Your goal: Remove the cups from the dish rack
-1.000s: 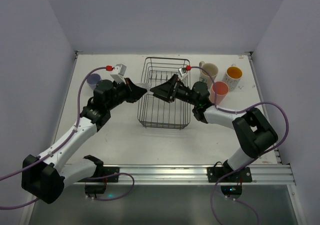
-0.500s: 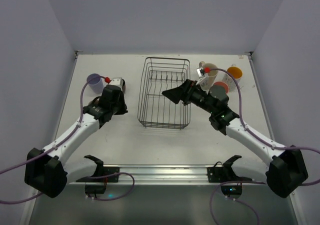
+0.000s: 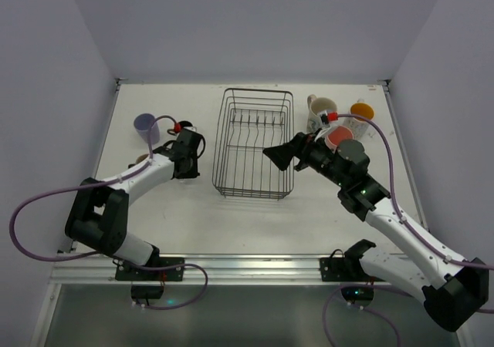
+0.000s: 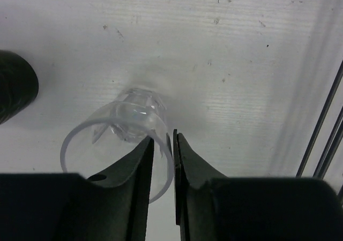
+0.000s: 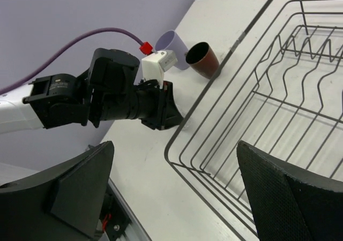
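The dish rack (image 3: 224,135) (image 5: 214,85) stands mid-table; no cup shows inside it. My left gripper (image 3: 187,168) (image 4: 163,139) points down at the table just left of the rack. It straddles the wall of a clear glass (image 4: 115,139) that stands upright on the table. Its jaws are a narrow gap apart, with the rim loose between them. My right gripper (image 3: 276,154) (image 5: 176,144) hovers over the rack's right side, wide open and holding nothing. A lavender tumbler (image 3: 145,123) (image 5: 172,43) and a brown mug (image 3: 141,160) (image 5: 202,59) sit at the left.
At the back right stand a cream mug (image 3: 320,109), an orange-lined cup (image 3: 360,113) and a pink tumbler (image 3: 336,135), which is partly behind my right arm. Side walls close in the table. A dark mug edge (image 4: 13,85) lies near the glass.
My left arm has swung from the rack down to the table at its left, and its jaws have parted slightly. My right arm has drawn back to the rack's right side.
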You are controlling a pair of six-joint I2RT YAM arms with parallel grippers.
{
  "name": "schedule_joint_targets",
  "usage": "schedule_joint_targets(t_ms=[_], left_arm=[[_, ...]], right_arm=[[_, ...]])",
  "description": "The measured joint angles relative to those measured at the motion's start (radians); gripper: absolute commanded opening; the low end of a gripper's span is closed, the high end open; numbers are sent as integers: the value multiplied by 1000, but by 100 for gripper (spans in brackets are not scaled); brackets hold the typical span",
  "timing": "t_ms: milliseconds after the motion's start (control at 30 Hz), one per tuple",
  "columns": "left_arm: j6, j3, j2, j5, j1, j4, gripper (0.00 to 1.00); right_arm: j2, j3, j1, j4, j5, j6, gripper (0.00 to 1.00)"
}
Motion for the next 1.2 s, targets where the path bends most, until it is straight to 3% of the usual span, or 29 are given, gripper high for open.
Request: schedule_joint_targets(t_ms=[33,200,400,600,633,833,967,1200], left_arm=[[3,8,13,-3,0,-2,32],[14,55,43,-26,0,-27,45],[35,124,33,-43,0,-54,71],[58,232,-90,-34,0,-82,93],[61,254,-123,-26,0,-81,100],[98,338,-388,61,0,-27,100],[131,382,-564,151,0,43,100],[167,414,-753,212,0,151,100]], right_arm=[[-2,0,0,-11,5,-7,99],[-23,0,0,-56,38,-42,99],[-33,21,0,-101,53,-64,99],[-73,75,0,-165,79,-89,99],[-85,86,0,-181,85,-95,99],[-205,170,0,-305,178,-145,99],[-365,232,0,-362,295,-187,99],[-586,260,1,-367,504,-246,99]])
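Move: The clear glass stands upright at the left hand, which still straddles the glass's right wall, its middle about 3 cm to the left and 2 cm lower. The dark green mug is some 12 cm left and 1 cm ahead, the brown mug 12 cm ahead and 1 cm left, and the purple cup 13 cm ahead and 12 cm left. From the right hand the glass lies roughly 26 cm left, 4 cm ahead and 27 cm below. The left fingers spread wide and let go of the clear glass's wall. That hand eases about 5 cm forward as it comes off, then climbs fast, some 45 cm in all, drawing back over its last stretch and tilting up about 70 degrees. The right hand, empty and open, swings away from the rack to the right, up and back, turning clockwise. ##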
